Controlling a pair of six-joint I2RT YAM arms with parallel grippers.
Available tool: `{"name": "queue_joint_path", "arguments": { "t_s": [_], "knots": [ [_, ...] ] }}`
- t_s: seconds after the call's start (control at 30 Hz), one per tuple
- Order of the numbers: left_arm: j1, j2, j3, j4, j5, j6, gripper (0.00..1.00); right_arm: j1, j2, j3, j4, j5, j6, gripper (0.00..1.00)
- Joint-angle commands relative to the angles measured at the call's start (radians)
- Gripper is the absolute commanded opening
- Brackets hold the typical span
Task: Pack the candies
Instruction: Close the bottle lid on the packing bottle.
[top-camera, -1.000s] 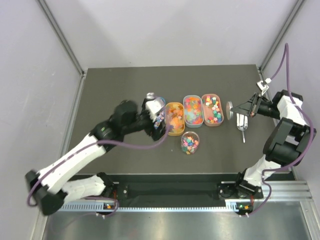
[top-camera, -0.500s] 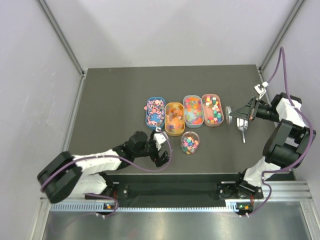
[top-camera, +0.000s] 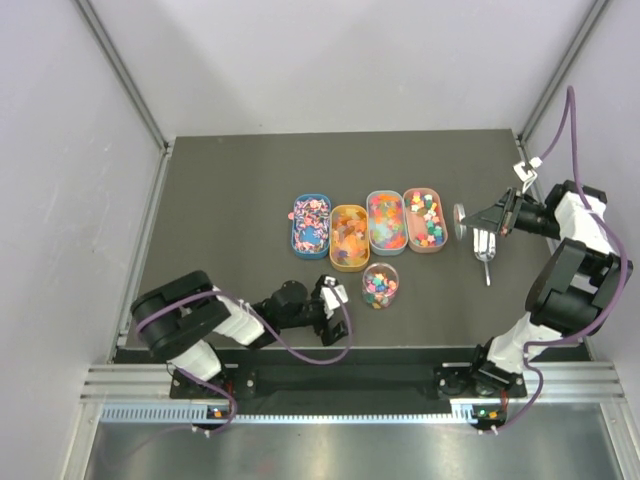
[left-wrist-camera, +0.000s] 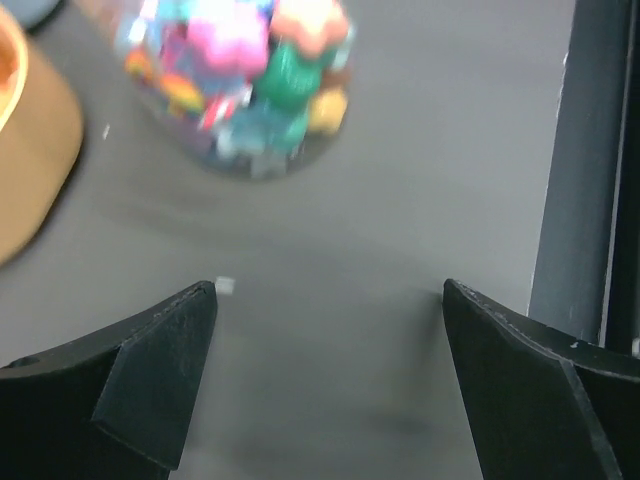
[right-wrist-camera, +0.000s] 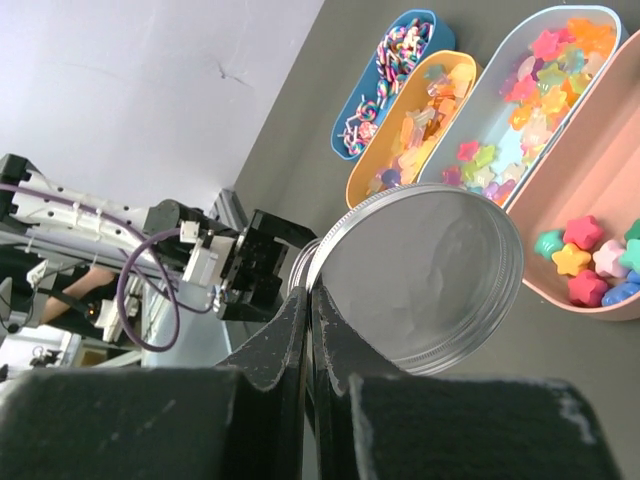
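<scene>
The candies lie in four oval trays: pink-black-white bits (top-camera: 311, 222) in the blue one, orange-yellow gummies (top-camera: 349, 234), rainbow gummies (top-camera: 385, 220) and pastel pieces (top-camera: 427, 218) in the pink one. More candies fill the clear jar (top-camera: 380, 285), seen blurred in the left wrist view (left-wrist-camera: 240, 85). My left gripper (top-camera: 333, 308) (left-wrist-camera: 330, 290) is open over bare table just in front and left of the jar, holding nothing. On the right, beside the pink tray, my right gripper (top-camera: 469, 222) (right-wrist-camera: 312, 295) is shut on the rim of the silver lid (top-camera: 459, 221) (right-wrist-camera: 420, 280), held on edge.
A silver scoop (top-camera: 484, 250) lies on the table under the right gripper. The orange tray's wall (left-wrist-camera: 30, 170) is close on the left gripper's left. The table's front edge and rail (left-wrist-camera: 590, 180) lie just to its right. A tiny white crumb (left-wrist-camera: 225, 286) sits by the left fingertip.
My left arm has pulled back from the blue tray toward the table's front edge and folded low, its jaws spreading a little wider. The right gripper with the lid has hardly moved.
</scene>
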Motion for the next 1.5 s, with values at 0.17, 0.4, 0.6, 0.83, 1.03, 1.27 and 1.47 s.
{"name": "queue_joint_path", "arguments": {
  "t_s": [0.17,0.4,0.6,0.83,1.03,1.27,1.47],
  "knots": [
    [-0.019,0.258,0.167,0.127,0.085,-0.052,0.99,-0.01,-0.116,-0.02,-0.116,-0.032,-0.049,0.0],
    [-0.019,0.387,0.272,0.135,0.109,-0.052,0.99,-0.011,-0.219,-0.082,-0.048,-0.024,0.043,0.0],
    [-0.033,0.44,0.237,0.155,0.089,-0.069,0.99,0.001,-0.204,-0.118,-0.027,-0.012,0.017,0.0],
    [-0.082,0.518,0.258,0.224,0.068,-0.076,0.99,0.041,-0.163,-0.108,-0.008,-0.024,0.013,0.0],
    [-0.084,0.757,0.347,0.481,-0.007,-0.162,0.99,0.067,-0.08,-0.046,-0.119,-0.014,-0.084,0.0],
    [-0.082,0.853,0.444,0.546,0.002,-0.167,0.99,0.082,-0.023,-0.049,-0.12,0.032,-0.118,0.0],
    [-0.084,0.917,0.497,0.581,-0.001,-0.179,0.98,0.093,0.054,-0.025,-0.12,0.181,-0.237,0.0]
  ]
}}
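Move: The packing bottle stands some 9 cm to the right of the open left hand and about 6 cm ahead, at about its height. The orange box lies roughly 13 cm farther out than the bottle and 6 cm to its left, the pale blue box about 17 cm out and 2 cm to its right. From the right hand, holding the bottle lid, the bottle is about 21 cm left, 7 cm back and 18 cm below; the pink box some 11 cm ahead, 10 cm left. Rightward low over the table, the left hand sweeps about 16 cm and some 5 cm forward, nearly stopping midway, its wrist rolling about 20 degrees so that the wide-open fingers level out and come around the packing bottle's sides, pushing it along. Meanwhile the right hand, still pinching the lid upright, goes back, left and slightly up, then sinks about 6 cm, nearing the bottle. ##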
